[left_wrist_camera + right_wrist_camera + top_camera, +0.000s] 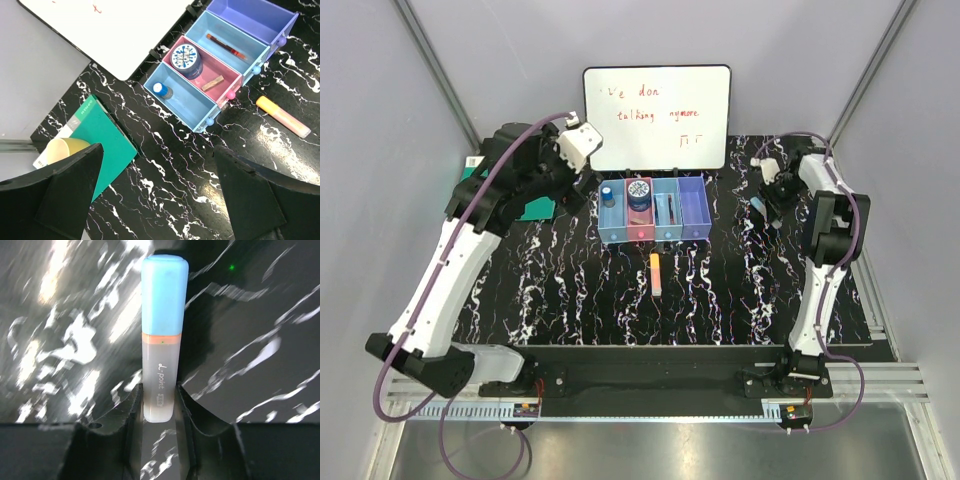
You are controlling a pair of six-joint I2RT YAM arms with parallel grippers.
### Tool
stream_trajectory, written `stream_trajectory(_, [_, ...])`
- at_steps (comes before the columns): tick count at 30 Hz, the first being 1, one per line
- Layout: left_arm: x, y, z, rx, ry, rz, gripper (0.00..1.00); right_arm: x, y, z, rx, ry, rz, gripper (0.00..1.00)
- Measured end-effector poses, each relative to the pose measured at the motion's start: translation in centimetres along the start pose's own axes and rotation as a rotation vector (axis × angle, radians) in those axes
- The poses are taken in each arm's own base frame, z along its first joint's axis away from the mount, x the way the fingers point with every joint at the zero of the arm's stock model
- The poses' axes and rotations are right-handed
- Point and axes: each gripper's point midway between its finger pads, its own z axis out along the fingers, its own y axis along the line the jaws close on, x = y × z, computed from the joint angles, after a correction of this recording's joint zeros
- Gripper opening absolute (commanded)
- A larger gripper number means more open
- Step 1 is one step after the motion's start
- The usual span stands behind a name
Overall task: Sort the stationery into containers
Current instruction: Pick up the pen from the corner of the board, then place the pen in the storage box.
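Note:
The four joined bins (655,212) stand at the back middle of the mat, also in the left wrist view (220,60). The left blue bin holds a small blue-capped bottle (162,90). The pink bin holds the round blue jar (186,59) and a short brown stick (212,83). The other blue bin holds the dark-red pen (227,44). The purple bin (250,15) looks empty. An orange marker (656,274) lies in front of the bins. My left gripper (157,200) is open and empty, left of the bins. My right gripper (160,400) is shut on the light-blue marker (161,340), far right (761,204).
A whiteboard (657,117) leans behind the bins. A green notebook (100,145) and a yellow cup (65,148) sit at the back left, near my left fingers. The black marbled mat (570,290) ends near the right arm's base.

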Motion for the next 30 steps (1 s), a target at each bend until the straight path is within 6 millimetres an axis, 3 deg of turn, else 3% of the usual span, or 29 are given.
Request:
stream_trajectory(6, [-0.7,0.2,-1.8,-0.026,-0.039,-0.010,0.99,1.9,2.4,-2.4,-0.021,0.022,0.012,0.00])
stream_trajectory(13, [-0.2,-0.4,-3.1,-0.026,-0.043,-0.011,0.99,1.7,4.4,-7.3,0.011,-0.041,0.053,0.00])
stream_trajectory(24, [0.7,-0.7,-3.3,-0.019,-0.020,0.011,0.99,-2.8,7.4,-14.0,-0.028,-0.208,0.220,0.03])
stream_trajectory(27, [0.9,-0.8,-3.4,-0.019,-0.015,0.016,0.99,-4.7,9.0,-15.2,-0.053,-0.250,0.232,0.05])
stream_trajectory(30, [1.0,-0.8,-3.7,-0.018,-0.012,0.024,0.99,-6.1,11.9,-15.3,-0.108,-0.260,0.221,0.05])
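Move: The right hand already holds the blue-capped pen between its fingers, low over the table. The purple tray is roughly 22 cm to its left and 3 cm ahead, about level with it; the light-blue tray holding pens is some 29 cm left and 3 cm ahead. The orange pen lies about 31 cm left and 18 cm back. From the left hand the purple tray is roughly 16 cm ahead, 26 cm right and 33 cm below. Still pinching the blue-capped pen by its grey end, the right hand draws back about 5 cm, then rises steeply, some 17 cm in all, and late on swings about 10 cm left, closing the sideways gap to the purple tray. Its fingertips tilt leftward with a slight clockwise turn. The empty left hand, wide open, eases back 3 to 4 cm. ##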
